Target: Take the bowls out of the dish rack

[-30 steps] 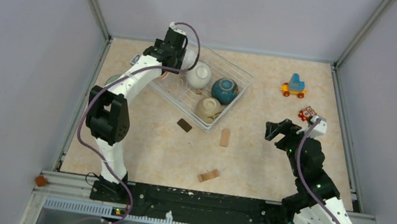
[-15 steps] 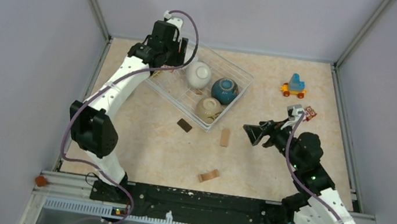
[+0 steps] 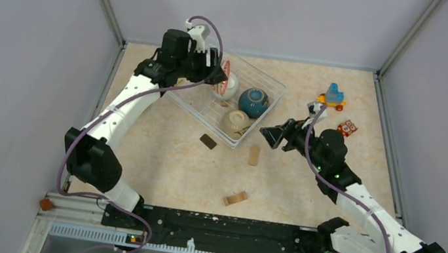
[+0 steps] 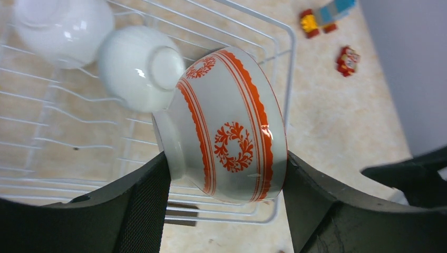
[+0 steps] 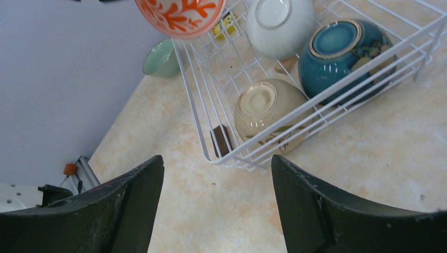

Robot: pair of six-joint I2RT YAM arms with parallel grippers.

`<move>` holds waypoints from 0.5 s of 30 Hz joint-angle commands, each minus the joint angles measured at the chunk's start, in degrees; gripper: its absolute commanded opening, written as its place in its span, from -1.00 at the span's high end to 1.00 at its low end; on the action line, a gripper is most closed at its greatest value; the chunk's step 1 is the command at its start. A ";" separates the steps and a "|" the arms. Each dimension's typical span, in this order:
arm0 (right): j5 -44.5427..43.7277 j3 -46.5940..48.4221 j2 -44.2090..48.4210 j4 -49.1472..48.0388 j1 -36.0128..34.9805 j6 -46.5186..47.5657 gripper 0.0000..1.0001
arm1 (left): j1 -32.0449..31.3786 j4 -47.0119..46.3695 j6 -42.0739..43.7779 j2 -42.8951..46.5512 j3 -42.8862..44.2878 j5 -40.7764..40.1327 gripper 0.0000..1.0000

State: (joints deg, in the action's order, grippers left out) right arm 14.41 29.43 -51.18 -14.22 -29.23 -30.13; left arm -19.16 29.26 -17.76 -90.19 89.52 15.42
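Note:
My left gripper (image 3: pixel 219 73) is shut on the white bowl with orange-red pattern (image 4: pixel 226 126) and holds it tilted on its side above the white wire dish rack (image 3: pixel 269 80). In the rack a white bowl (image 3: pixel 228 89), a dark teal bowl (image 3: pixel 254 102) and a beige bowl (image 3: pixel 235 121) lie upside down. A second white bowl (image 4: pixel 63 23) shows in the left wrist view. A pale green bowl (image 5: pixel 161 60) stands on the table outside the rack's left side. My right gripper (image 3: pixel 270 135) is open and empty, just off the rack's near corner (image 5: pixel 232 158).
Wooden blocks lie in front of the rack: a dark one (image 3: pixel 208 141), a light one (image 3: pixel 253 155) and one nearer the arms (image 3: pixel 235 198). A toy train (image 3: pixel 332 97) and a red block (image 3: pixel 347 127) sit at the right. Grey walls enclose the table.
My left gripper has lifted the orange-patterned bowl up out of the rack. My right arm has swung left towards the rack's near corner.

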 commanded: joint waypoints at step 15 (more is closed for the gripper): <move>-6.22 13.25 -9.56 -3.43 -1.61 -8.82 -0.38 | -3.00 -37.20 -25.66 6.52 -16.56 35.12 -0.06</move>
State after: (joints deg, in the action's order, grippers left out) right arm 9.69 39.55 -59.90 -16.53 -30.02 -37.30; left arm -20.27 4.56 -38.79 -86.61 73.06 43.27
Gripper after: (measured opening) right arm 0.715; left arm 0.748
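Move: The left hand already holds the orange-patterned bowl in the air; the open right gripper it is bound for is about 16 cm back, 15 cm right and 6 cm lower. From the right hand, that bowl is some 16 cm ahead, 15 left and 6 up. In the rack below, the blue bowl lies about 20 cm ahead of the right hand, 4 left and 7 lower, and the beige bowl 9 ahead, 10 left and equally low. Left carries the orange-patterned bowl about 10 cm right and back, turning, as the open right gripper rises forward towards it. ##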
